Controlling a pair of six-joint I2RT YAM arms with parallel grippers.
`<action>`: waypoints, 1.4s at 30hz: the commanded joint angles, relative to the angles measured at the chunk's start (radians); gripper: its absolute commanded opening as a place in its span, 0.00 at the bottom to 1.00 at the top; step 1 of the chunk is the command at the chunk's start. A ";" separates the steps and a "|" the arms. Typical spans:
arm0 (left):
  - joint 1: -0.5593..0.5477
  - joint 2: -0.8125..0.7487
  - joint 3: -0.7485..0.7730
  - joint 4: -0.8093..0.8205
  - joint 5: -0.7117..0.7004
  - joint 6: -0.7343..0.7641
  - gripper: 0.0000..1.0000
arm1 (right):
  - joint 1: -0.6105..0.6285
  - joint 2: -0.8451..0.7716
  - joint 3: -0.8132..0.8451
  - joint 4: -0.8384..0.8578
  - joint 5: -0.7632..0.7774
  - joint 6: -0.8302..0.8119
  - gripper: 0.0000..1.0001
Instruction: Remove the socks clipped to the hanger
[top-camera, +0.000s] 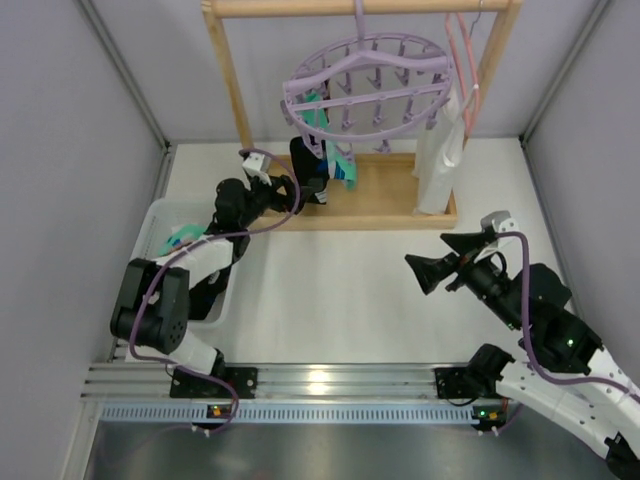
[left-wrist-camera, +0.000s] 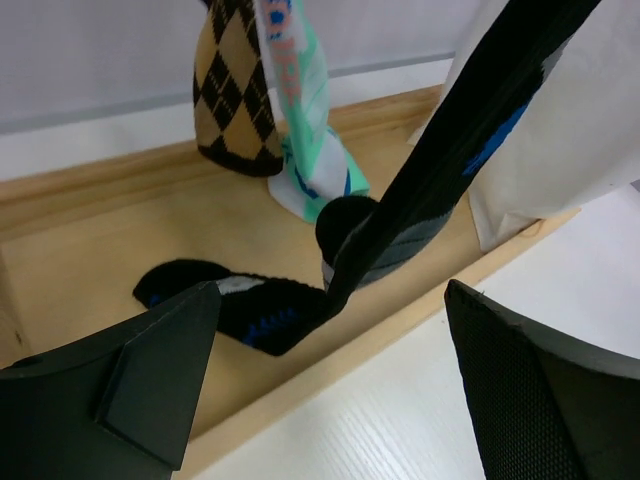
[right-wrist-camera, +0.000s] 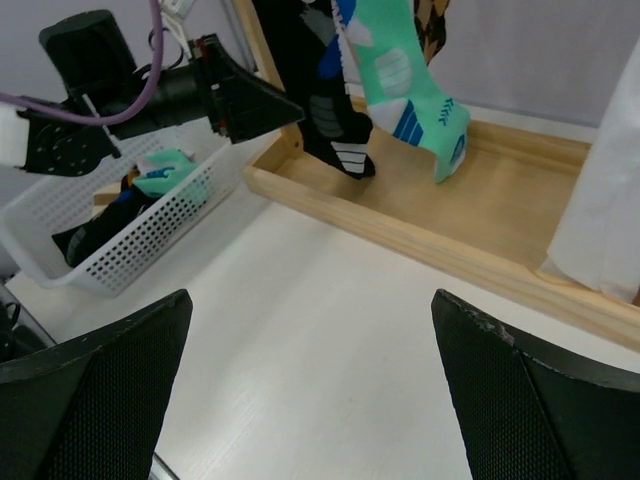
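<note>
The lilac round hanger (top-camera: 370, 75) hangs from the wooden rack's top rail. A black sock (top-camera: 309, 168) with blue and grey patches, a mint-green sock (top-camera: 343, 168) and a brown argyle sock (top-camera: 315, 115) hang from its left pegs. In the left wrist view the black sock (left-wrist-camera: 450, 170) hangs with its toe above the rack base, and the brown argyle sock (left-wrist-camera: 235, 90) and the mint-green sock (left-wrist-camera: 310, 140) hang behind it. My left gripper (top-camera: 288, 192) is open and empty just short of the black sock. My right gripper (top-camera: 428, 250) is open and empty over the table.
A white basket (top-camera: 160, 225) at the left holds several socks (top-camera: 180, 238). A white garment (top-camera: 440, 160) and a thin pink hanger (top-camera: 465, 60) hang at the rack's right end. The rack's wooden base (top-camera: 385, 195) has a raised rim.
</note>
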 joint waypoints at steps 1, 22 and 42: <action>0.009 0.056 0.082 0.230 0.098 0.049 0.96 | -0.005 0.039 -0.021 0.046 -0.122 0.001 1.00; -0.252 -0.183 0.030 0.061 -0.260 0.117 0.00 | -0.007 -0.033 -0.031 0.104 -0.143 0.064 1.00; -1.043 -0.007 0.268 -0.301 -1.366 0.430 0.00 | -0.007 0.218 0.518 -0.170 0.315 0.047 0.99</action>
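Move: The black sock hangs just off the left hand's open fingertips, its middle about 3 cm ahead, 4 cm to the right and 5 cm higher. The teal sock hangs beyond it, some 10 cm ahead and 11 cm right of the left hand, and the hanger ring's middle is roughly 9 cm ahead, 14 cm right and 23 cm above. From the right hand the black sock lies about 28 cm ahead, 25 cm left and 5 cm lower. The left hand eases forward, right and up some 5 cm onto the hanging black sock, snaps its fingers shut on it, then hauls it back and to the right about 20 cm, arching up before sinking a little, while the wrist rolls left side up and tips upward. The right hand, open throughout, dips briefly left and down, then swings back right and climbs to end about 13 cm higher, its wrist rolling left side up some 15 degrees and turning clockwise. ##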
